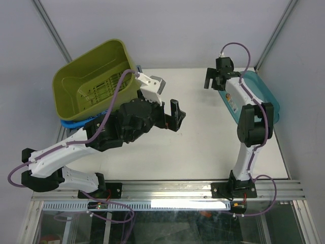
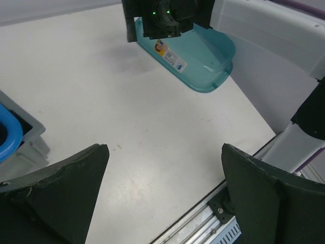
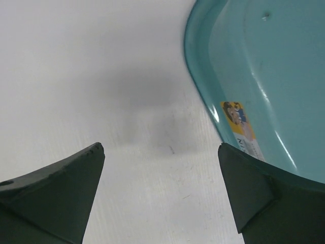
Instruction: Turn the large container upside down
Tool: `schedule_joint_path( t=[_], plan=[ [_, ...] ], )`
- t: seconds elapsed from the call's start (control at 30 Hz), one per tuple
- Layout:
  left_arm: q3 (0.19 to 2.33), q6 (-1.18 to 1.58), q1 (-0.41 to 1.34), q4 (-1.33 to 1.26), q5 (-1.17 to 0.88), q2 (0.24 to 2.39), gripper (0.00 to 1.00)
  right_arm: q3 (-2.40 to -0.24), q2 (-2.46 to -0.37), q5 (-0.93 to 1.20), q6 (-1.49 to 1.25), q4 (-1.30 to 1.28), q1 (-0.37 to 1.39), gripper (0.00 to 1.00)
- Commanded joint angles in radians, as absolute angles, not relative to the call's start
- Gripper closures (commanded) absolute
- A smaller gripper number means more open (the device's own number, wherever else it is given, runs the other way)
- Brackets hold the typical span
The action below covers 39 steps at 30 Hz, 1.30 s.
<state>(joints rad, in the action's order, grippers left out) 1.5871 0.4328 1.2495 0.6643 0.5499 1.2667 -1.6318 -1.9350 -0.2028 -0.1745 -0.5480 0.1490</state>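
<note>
A grey crate corner (image 2: 28, 133) shows at the left edge of the left wrist view, with a bright blue tub rim (image 2: 7, 133) against it. In the top view the crate is hidden under the lime-green tub (image 1: 96, 81) and my left arm; only the blue rim (image 1: 75, 123) peeks out. The green tub sits tilted on that stack at the back left. My left gripper (image 1: 179, 115) is open and empty above the table's middle, to the right of the stack (image 2: 165, 152). My right gripper (image 1: 215, 80) is open and empty at the back right (image 3: 161, 150).
A teal tub (image 1: 265, 96) lies at the table's right edge, partly under my right arm, and shows in both wrist views (image 2: 203, 56) (image 3: 264, 76). The white table (image 1: 167, 152) ends at a metal rail (image 1: 172, 189) at the front. Enclosure walls stand behind.
</note>
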Motion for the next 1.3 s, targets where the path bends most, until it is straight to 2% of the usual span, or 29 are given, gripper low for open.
schedule_joint_path(
  t=[0.0,0.13,0.23,0.4,0.47,0.53,0.6,0.77,0.83,0.9,1.0,1.17,1.23,1.27],
  plan=[
    [1.680,0.465,1.252,0.768,0.649,1.274,0.01,-1.696,-2.019,-0.358,-0.130,-0.526,0.111,0.01],
    [1.936,0.452,1.250,0.968,0.797,1.399,0.01,-1.867,-2.176,-0.372,-0.125,-0.587,0.068,0.01],
    [2.002,0.423,1.250,0.987,0.899,1.415,0.01,-2.014,-2.270,-0.325,-0.193,-0.687,0.061,0.01],
    [1.996,0.348,1.202,0.937,0.986,1.368,0.01,-1.885,-2.122,-0.195,-0.204,-0.554,0.139,0.01],
    [2.002,0.355,1.108,0.963,0.925,1.359,0.01,-1.833,-2.013,-0.138,-0.213,-0.521,0.183,0.01],
    [2.013,0.388,0.923,1.013,0.747,1.361,0.01,-1.787,-1.927,-0.092,-0.231,-0.512,0.227,0.01],
    [2.005,0.386,0.785,1.045,0.655,1.377,0.01,-1.716,-1.831,-0.080,-0.256,-0.496,0.268,0.01],
    [2.043,0.342,0.686,1.067,0.600,1.437,0.01,-1.477,-1.568,-0.014,-0.312,-0.453,0.315,0.01],
    [2.081,0.318,0.555,1.065,0.381,1.482,0.01,-1.396,-1.467,0.008,-0.326,-0.452,0.315,0.01],
    [2.111,0.302,0.461,1.047,0.246,1.524,0.01,-1.323,-1.357,0.020,-0.326,-0.453,0.316,0.01],
    [2.166,0.293,0.399,1.019,0.140,1.604,0.01,-1.237,-1.221,0.021,-0.325,-0.491,0.316,0.01],
    [2.278,0.287,0.374,1.014,0.117,1.758,0.02,-1.112,-1.023,0.022,-0.359,-0.531,0.317,0.01],
    [2.299,0.288,0.374,1.011,0.098,1.789,0.07,-1.090,-0.975,0.006,-0.357,-0.543,0.316,0.01],
    [2.298,0.289,0.374,1.006,0.082,1.793,0.14,-1.090,-0.964,0.002,-0.353,-0.553,0.316,0.01]
  ],
)
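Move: The large olive container sits tilted on the stack, its middle roughly 20 cm ahead of the left hand, 32 cm to its left and 14 cm below. The grey crate under it is some 18 cm ahead, 30 cm left and 30 cm below that hand. The teal container on the table lies about 24 cm to the right of the right hand, 2 cm ahead and 9 cm below. The olive container's right rim is what the open left hand goes for: it lifts about 6 cm and swings left, then reaches forward and sinks, ending some 24 cm forward and 17 cm left, turned counter-clockwise and tipped down, the rim running between the fingers. The open right hand dips forward, right and down beside the teal container, then draws back, left and up, well clear. ##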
